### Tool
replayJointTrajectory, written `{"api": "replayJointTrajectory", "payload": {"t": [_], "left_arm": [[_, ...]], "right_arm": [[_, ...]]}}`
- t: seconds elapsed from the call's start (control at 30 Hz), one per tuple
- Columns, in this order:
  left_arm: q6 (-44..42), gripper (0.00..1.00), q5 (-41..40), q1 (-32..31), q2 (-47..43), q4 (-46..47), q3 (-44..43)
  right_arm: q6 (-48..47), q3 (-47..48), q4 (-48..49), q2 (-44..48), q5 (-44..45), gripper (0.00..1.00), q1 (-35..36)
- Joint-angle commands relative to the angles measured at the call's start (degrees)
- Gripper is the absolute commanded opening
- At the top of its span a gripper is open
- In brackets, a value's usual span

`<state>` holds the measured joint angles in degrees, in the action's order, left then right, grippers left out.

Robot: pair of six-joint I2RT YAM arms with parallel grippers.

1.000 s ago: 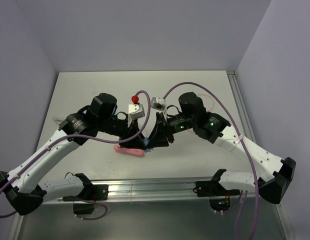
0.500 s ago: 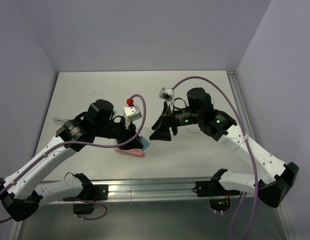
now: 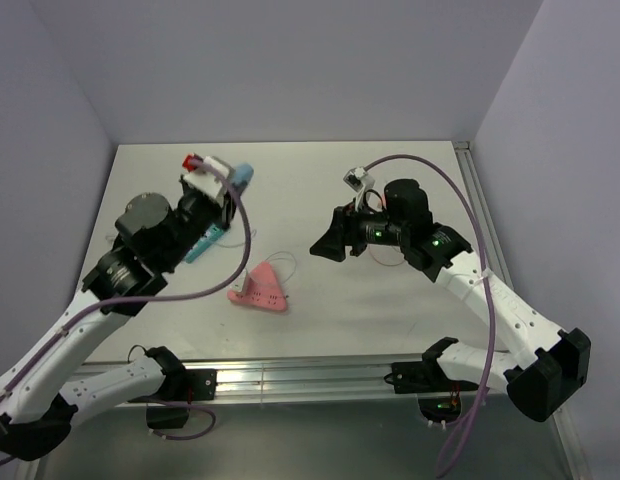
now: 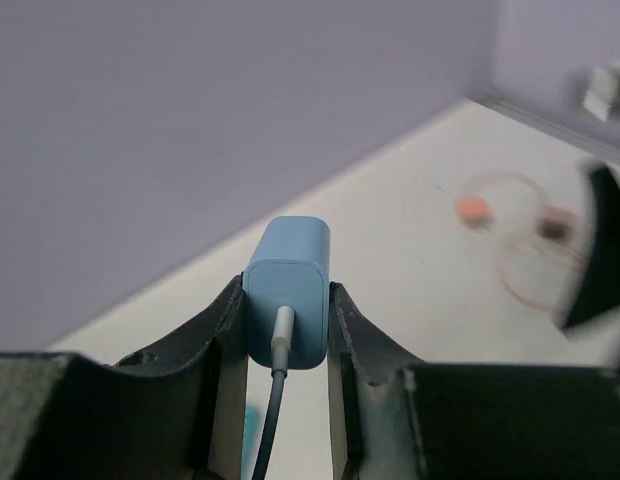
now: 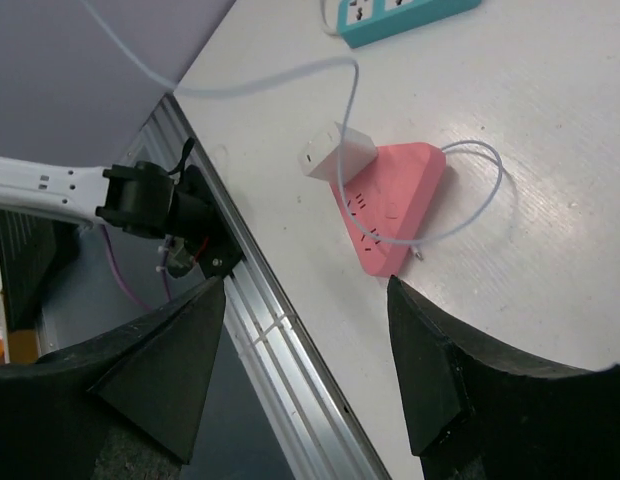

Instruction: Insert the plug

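A blue plug (image 4: 287, 290) with a grey cable running from its back sits clamped between my left gripper's (image 4: 287, 300) fingers. From above, the left gripper (image 3: 230, 185) holds that plug (image 3: 244, 177) raised over the table's back left, just past a teal power strip (image 3: 200, 245). A pink triangular power strip (image 3: 260, 292) lies at the front centre, with a white adapter (image 5: 335, 152) plugged into it. My right gripper (image 3: 325, 245) hangs open and empty to the right of the pink strip (image 5: 390, 205), well above it.
A thin pale cable (image 5: 470, 200) loops around the pink strip. More thin cable loops and a small orange piece (image 4: 475, 208) lie near the right arm. The aluminium rail (image 5: 280, 340) runs along the table's near edge.
My left arm lifted away from the pink strip and swung to the back left with the blue plug. The right gripper opened and drew back to the right.
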<state>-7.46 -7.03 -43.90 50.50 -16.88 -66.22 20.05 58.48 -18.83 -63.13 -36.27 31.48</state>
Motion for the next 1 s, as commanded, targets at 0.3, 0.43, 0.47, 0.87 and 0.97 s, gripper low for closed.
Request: {"api": "replayJointTrajectory", "payload": {"t": [0.3,0.43,0.47,0.87,0.97], "left_arm": [[-26.7,0.0,-22.4,27.6,23.6,31.1,-24.3],[-26.6,0.0,-20.7,37.2,25.4,33.1,-26.8],[-27.6,0.0,-21.8,38.6,24.9,34.9,-25.9],[-17.4,0.0,7.5,38.0,11.3,22.5,5.9],[-20.0,0.0,1.1,33.9,12.4,23.6,15.0]], "right_arm": [[1.8,-5.0,5.7,1.7,0.3,0.72,-0.3],[1.4,-5.0,5.7,-0.1,-0.3,0.72,-0.2],[1.3,-4.6,5.6,-0.6,-0.1,0.72,-0.3],[12.5,-12.4,26.8,-14.7,-5.9,0.71,0.9],[13.4,-11.9,29.5,-19.8,-5.7,0.7,3.1]]}}
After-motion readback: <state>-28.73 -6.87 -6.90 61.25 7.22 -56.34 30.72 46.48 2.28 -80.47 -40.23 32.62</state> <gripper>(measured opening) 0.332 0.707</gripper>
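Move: Below the left hand, which already holds the blue plug, the pink power strip lies about 38 cm down, 3 cm left and level fore-and-aft; the white plug on the strip is some 8 cm left and 36 cm down, and the teal power strip about 15 cm ahead and 20 cm left. From the open right hand, the pink strip is about 17 cm left, 2 cm ahead and 25 cm down, the white plug 21 cm left. Left swings held blue plug some 30 cm left-forward, then sinks; open right lowers 12 cm towards pink strip. ##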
